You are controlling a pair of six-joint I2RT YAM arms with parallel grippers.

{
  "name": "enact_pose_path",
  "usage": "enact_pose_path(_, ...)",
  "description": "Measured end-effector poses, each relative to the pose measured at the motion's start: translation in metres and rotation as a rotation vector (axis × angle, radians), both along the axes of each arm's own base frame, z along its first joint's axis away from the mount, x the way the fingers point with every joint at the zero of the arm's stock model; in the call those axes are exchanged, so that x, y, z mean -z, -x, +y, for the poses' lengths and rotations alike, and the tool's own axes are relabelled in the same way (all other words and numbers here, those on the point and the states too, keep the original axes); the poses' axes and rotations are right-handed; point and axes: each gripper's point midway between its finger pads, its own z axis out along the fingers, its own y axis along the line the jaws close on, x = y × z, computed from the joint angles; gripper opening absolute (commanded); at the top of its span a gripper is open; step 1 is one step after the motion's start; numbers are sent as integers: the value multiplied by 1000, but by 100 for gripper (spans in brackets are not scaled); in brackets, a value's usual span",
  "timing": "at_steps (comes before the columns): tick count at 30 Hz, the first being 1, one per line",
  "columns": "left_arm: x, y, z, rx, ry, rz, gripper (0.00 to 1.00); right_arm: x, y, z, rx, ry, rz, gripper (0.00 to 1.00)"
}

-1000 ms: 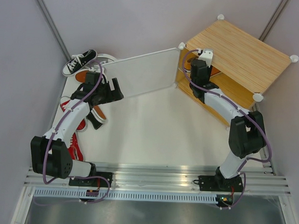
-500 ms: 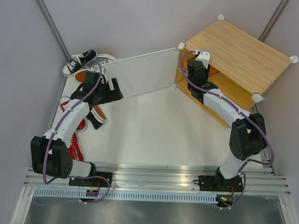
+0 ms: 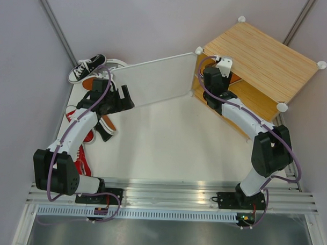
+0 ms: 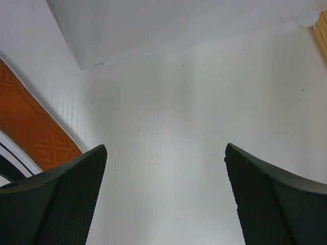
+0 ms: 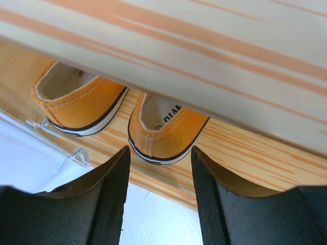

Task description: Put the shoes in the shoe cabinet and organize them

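Note:
The shoe cabinet [image 3: 265, 51] stands at the back right with its frosted door [image 3: 151, 79] swung open to the left. Two orange shoes [image 5: 76, 102] [image 5: 166, 130] sit side by side on its wooden shelf [image 5: 245, 158], heels toward me. My right gripper [image 5: 160, 158] [image 3: 211, 77] is open at the cabinet's mouth, its tips just short of the right shoe's heel and holding nothing. My left gripper [image 4: 166, 153] [image 3: 124, 97] is wide open over bare table near the door's free end. An upturned orange-brown outsole [image 4: 30, 132] lies to its left.
More shoes lie at the left of the table: a black sneaker [image 3: 87, 67], red ones [image 3: 79, 160] [image 3: 72, 115] and a black one [image 3: 104, 128] under the left arm. Walls close in on both sides. The open door [image 4: 179, 20] spans the back middle.
My right gripper has shifted a little at the cabinet's opening and its jaws stand slightly wider. The left arm has not moved.

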Motion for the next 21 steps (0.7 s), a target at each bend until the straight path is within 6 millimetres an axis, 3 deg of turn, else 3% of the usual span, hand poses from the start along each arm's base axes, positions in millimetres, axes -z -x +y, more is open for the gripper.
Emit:
enact_pose_path(12,0,0,0,1,2,0,99,-6,-9,-10,134,-49,-70,60)
enact_pose_path(15,0,0,0,1,2,0,99,-5,-12,-13,174,-46,-83,52)
enact_pose_path(21,0,0,0,1,2,0,99,3,-19,-12,173,-44,-80,20)
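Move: The right hand is at the cabinet opening; the right-hand orange shoe's middle lies about 8 cm ahead, 7 cm right and 3 cm below it. The left-hand orange shoe is some 13 cm straight ahead at that height. The cabinet top's middle is roughly 6 cm ahead, 13 cm right and 6 cm above. From the left hand the right-hand orange shoe lies about 18 cm ahead, 44 cm right and slightly above. The right hand noses forward about 2 cm towards the right-hand orange shoe, turning clockwise some 10 degrees, fingers closing. ##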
